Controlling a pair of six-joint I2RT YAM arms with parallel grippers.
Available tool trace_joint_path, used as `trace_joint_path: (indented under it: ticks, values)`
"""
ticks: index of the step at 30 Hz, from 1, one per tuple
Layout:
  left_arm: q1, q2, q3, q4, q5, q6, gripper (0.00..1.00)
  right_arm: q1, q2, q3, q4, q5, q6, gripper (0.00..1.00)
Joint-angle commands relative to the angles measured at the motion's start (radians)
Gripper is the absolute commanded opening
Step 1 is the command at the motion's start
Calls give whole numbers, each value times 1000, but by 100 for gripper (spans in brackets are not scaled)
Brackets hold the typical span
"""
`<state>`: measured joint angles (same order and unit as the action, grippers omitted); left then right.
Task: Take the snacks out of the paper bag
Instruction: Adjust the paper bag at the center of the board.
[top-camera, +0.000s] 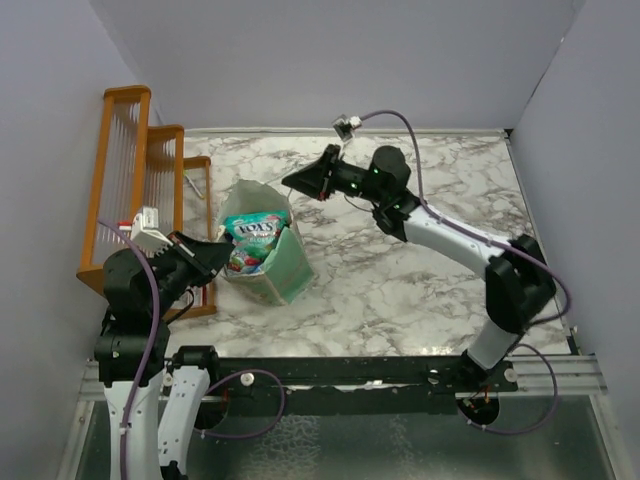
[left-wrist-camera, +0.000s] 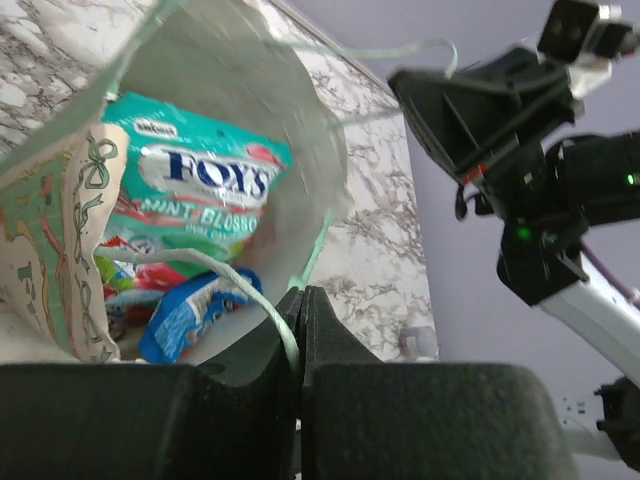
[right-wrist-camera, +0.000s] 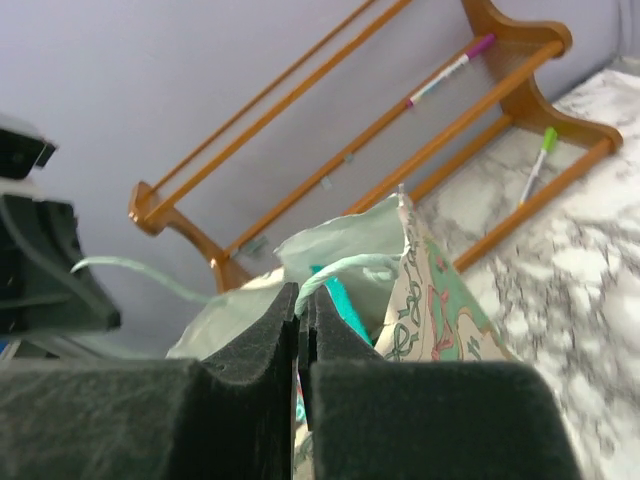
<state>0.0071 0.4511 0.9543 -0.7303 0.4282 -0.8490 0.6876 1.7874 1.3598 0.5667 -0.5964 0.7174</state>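
Note:
The mint-green paper bag (top-camera: 290, 265) stands open at the table's left. Inside it lie the snacks: a teal Fox's packet (left-wrist-camera: 200, 190) (top-camera: 255, 232), a blue packet (left-wrist-camera: 195, 310) and a bit of a red one (left-wrist-camera: 140, 278). My left gripper (left-wrist-camera: 301, 292) (top-camera: 222, 256) is at the bag's near left rim, shut on a thin string handle (left-wrist-camera: 240, 285). My right gripper (right-wrist-camera: 303, 292) (top-camera: 292, 181) hovers above the bag's far right rim, shut on the other string handle (right-wrist-camera: 350, 268). The bag's cream printed panel (right-wrist-camera: 430, 290) shows beside it.
An orange wooden rack (top-camera: 140, 170) (right-wrist-camera: 400, 130) stands against the left wall, with a purple pen (right-wrist-camera: 450, 70) and a green pen (right-wrist-camera: 537, 165) on it. A small round translucent disc (left-wrist-camera: 420, 342) lies on the marble table (top-camera: 400, 290) right of the bag. Lilac walls enclose the table.

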Motion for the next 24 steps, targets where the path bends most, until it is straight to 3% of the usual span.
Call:
trace_joint_path:
  ticks: [1,9,17,20,24]
  values:
    - [-2,33,51,84,-19,9,4,3,-296,-213,-47,152,-116,1]
    - [-7,132,67,192,4,24,3,3,-656,-513,-315,229,-161,1]
    - [-7,160,32,304,81,18,0,3,-931,-600,-649,343,-248,7]
    - [-7,175,36,347,86,21,0,3,-983,-617,-734,407,-278,14]
    - [-7,239,99,362,85,55,0,3,-1003,-589,-856,459,-321,39]
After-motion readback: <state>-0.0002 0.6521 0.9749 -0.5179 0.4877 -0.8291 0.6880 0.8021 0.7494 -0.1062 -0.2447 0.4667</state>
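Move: Both closed grippers hold the paper bag's handles. The bag's middle lies about 2 cm ahead, 7 cm right and 14 cm below the left hand, and some 13 cm back, 5 cm left and 14 cm below the right hand. The Foy's packet inside is about 4 cm ahead, 5 cm right and 8 cm below the left hand; the wooden rack is roughly 13 cm ahead, 16 cm left and 18 cm below it. Right hand draws its handle about 20 cm right and back, then lets go; left keeps its handle, easing forward. ##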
